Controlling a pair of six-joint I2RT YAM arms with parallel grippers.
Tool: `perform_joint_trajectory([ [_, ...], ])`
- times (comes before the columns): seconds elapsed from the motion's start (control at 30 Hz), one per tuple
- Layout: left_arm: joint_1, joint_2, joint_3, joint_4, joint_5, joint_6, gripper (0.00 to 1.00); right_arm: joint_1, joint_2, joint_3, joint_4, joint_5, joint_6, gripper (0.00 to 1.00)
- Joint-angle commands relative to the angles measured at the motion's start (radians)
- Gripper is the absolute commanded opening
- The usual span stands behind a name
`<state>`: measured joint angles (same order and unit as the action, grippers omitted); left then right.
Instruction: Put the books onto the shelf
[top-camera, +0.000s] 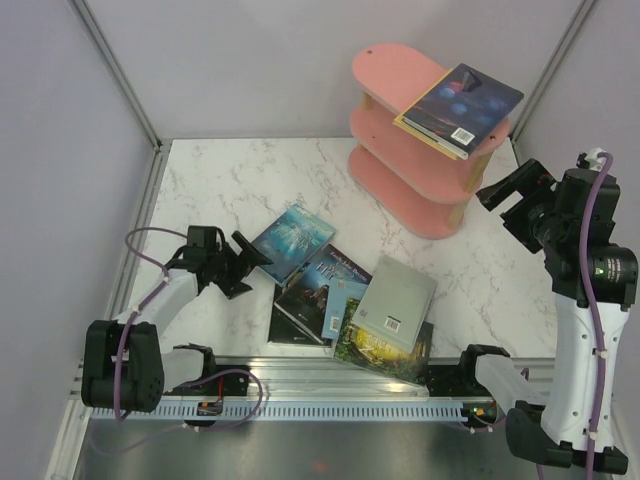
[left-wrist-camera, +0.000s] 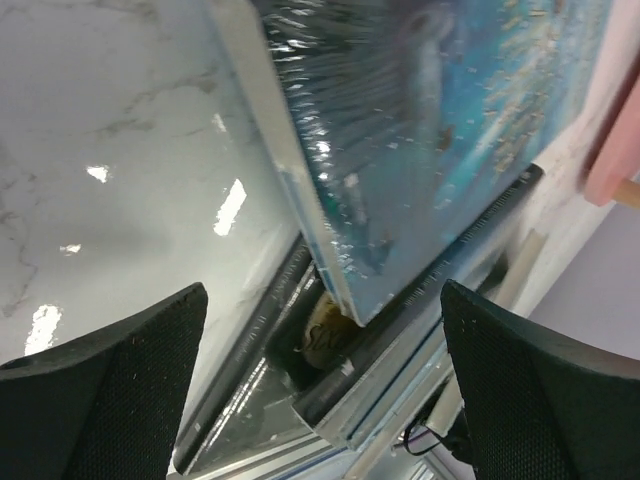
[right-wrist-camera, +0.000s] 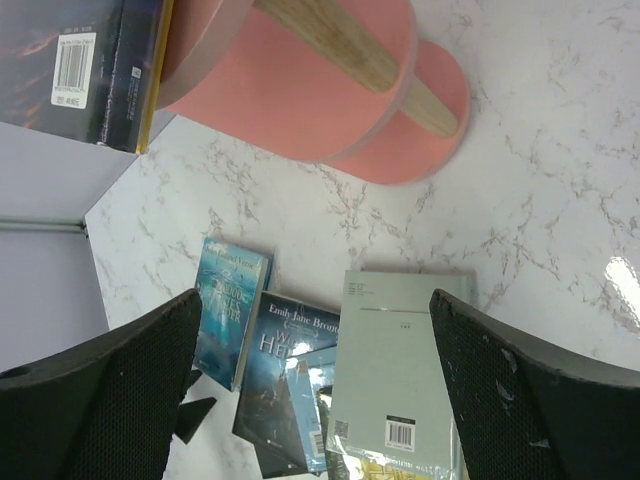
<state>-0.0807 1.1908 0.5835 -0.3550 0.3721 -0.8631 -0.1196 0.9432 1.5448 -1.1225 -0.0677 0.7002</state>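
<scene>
The pink three-tier shelf (top-camera: 400, 75) stands at the back right, with a dark purple-blue book (top-camera: 465, 100) lying on a yellow one (top-camera: 428, 130) on its top board. On the table lie a teal book (top-camera: 292, 240), a dark blue one (top-camera: 318, 283), a grey one (top-camera: 397, 300), a landscape-cover one (top-camera: 385, 350) and a black one (top-camera: 290, 325), overlapping. My left gripper (top-camera: 247, 270) is open, low at the teal book's (left-wrist-camera: 430, 130) left corner, with the black book (left-wrist-camera: 330, 340) to its right and nearer the front. My right gripper (top-camera: 507, 203) hangs open and empty beside the shelf (right-wrist-camera: 300, 110), above the grey book (right-wrist-camera: 400, 370).
The marble table (top-camera: 230, 190) is walled by grey panels at the back and both sides. An aluminium rail (top-camera: 330, 385) runs along the near edge, just below the book pile. The shelf's lower boards (top-camera: 405, 185) hold nothing I can see.
</scene>
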Motion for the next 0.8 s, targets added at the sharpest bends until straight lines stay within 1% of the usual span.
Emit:
perform_joint_trajectory([
  [0.0, -0.005, 0.029, -0.072, 0.18, -0.058, -0.069, 1.0, 0.012, 0.002, 0.023, -0.01, -0.038, -0.033, 0.98],
  [0.1, -0.01, 0.064, -0.141, 0.273, -0.081, -0.115, 1.0, 0.021, 0.0, 0.018, -0.014, -0.044, -0.047, 0.98],
  [0.23, -0.014, 0.107, -0.235, 0.534, -0.094, -0.22, 1.0, 0.037, -0.018, -0.008, -0.017, -0.046, -0.059, 0.98],
  [0.3, -0.019, 0.163, -0.264, 0.594, -0.096, -0.246, 1.0, 0.041, -0.026, -0.026, -0.019, -0.046, -0.061, 0.98],
  [0.33, -0.021, 0.183, -0.274, 0.664, -0.099, -0.27, 1.0, 0.041, -0.027, -0.032, -0.017, -0.046, -0.062, 0.98],
  [0.37, -0.025, 0.237, -0.281, 0.697, -0.099, -0.28, 1.0, 0.041, -0.03, -0.043, -0.017, -0.044, -0.064, 0.98],
  [0.43, -0.033, 0.291, -0.298, 0.778, -0.082, -0.312, 1.0, 0.041, -0.03, -0.049, -0.017, -0.04, -0.065, 0.98],
  [0.47, -0.046, 0.344, -0.298, 0.842, -0.079, -0.32, 1.0, 0.041, -0.029, -0.054, -0.016, -0.037, -0.067, 0.98],
  [0.57, -0.068, 0.414, -0.271, 0.881, -0.071, -0.359, 0.99, 0.043, -0.026, -0.064, -0.014, -0.026, -0.07, 0.98],
  [0.63, -0.074, 0.478, -0.238, 0.889, -0.061, -0.356, 0.88, 0.043, -0.027, -0.071, -0.014, -0.023, -0.067, 0.98],
  [0.67, -0.077, 0.495, -0.229, 0.907, -0.055, -0.355, 0.8, 0.043, -0.029, -0.075, -0.013, -0.02, -0.068, 0.98],
  [0.7, -0.079, 0.533, -0.223, 0.931, -0.05, -0.359, 0.61, 0.044, -0.029, -0.077, -0.013, -0.017, -0.068, 0.98],
  [0.73, -0.079, 0.546, -0.223, 0.951, -0.042, -0.366, 0.52, 0.043, -0.032, -0.077, -0.013, -0.014, -0.07, 0.98],
  [0.77, -0.077, 0.558, -0.229, 0.97, -0.041, -0.373, 0.46, 0.043, -0.034, -0.08, -0.013, -0.011, -0.074, 0.98],
])
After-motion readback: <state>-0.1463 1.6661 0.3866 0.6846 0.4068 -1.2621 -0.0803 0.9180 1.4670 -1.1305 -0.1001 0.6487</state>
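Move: The blue book's middle lies some 6 cm ahead of the left hand, 8 cm to its right and 5 cm below; its near-left edge faces the open fingers. The Wuthering Heights book is about 2 cm back and 15 cm right of this hand, the black book under it some 10 cm back and 9 cm right. From the right hand, the blue book is about 8 cm ahead, 40 cm left and 35 cm below. Sink the open left gripper about 3 cm towards the table, then drive it low and forward some 7 cm and 4 cm right, onto the blue book's near-left edge, levelling the fingers by roughly 20 degrees on the way. Dip slightly at the end while closing to about half, pinching that edge between the fingers. Let the empty right hand sink a couple of centimetres, staying open. ##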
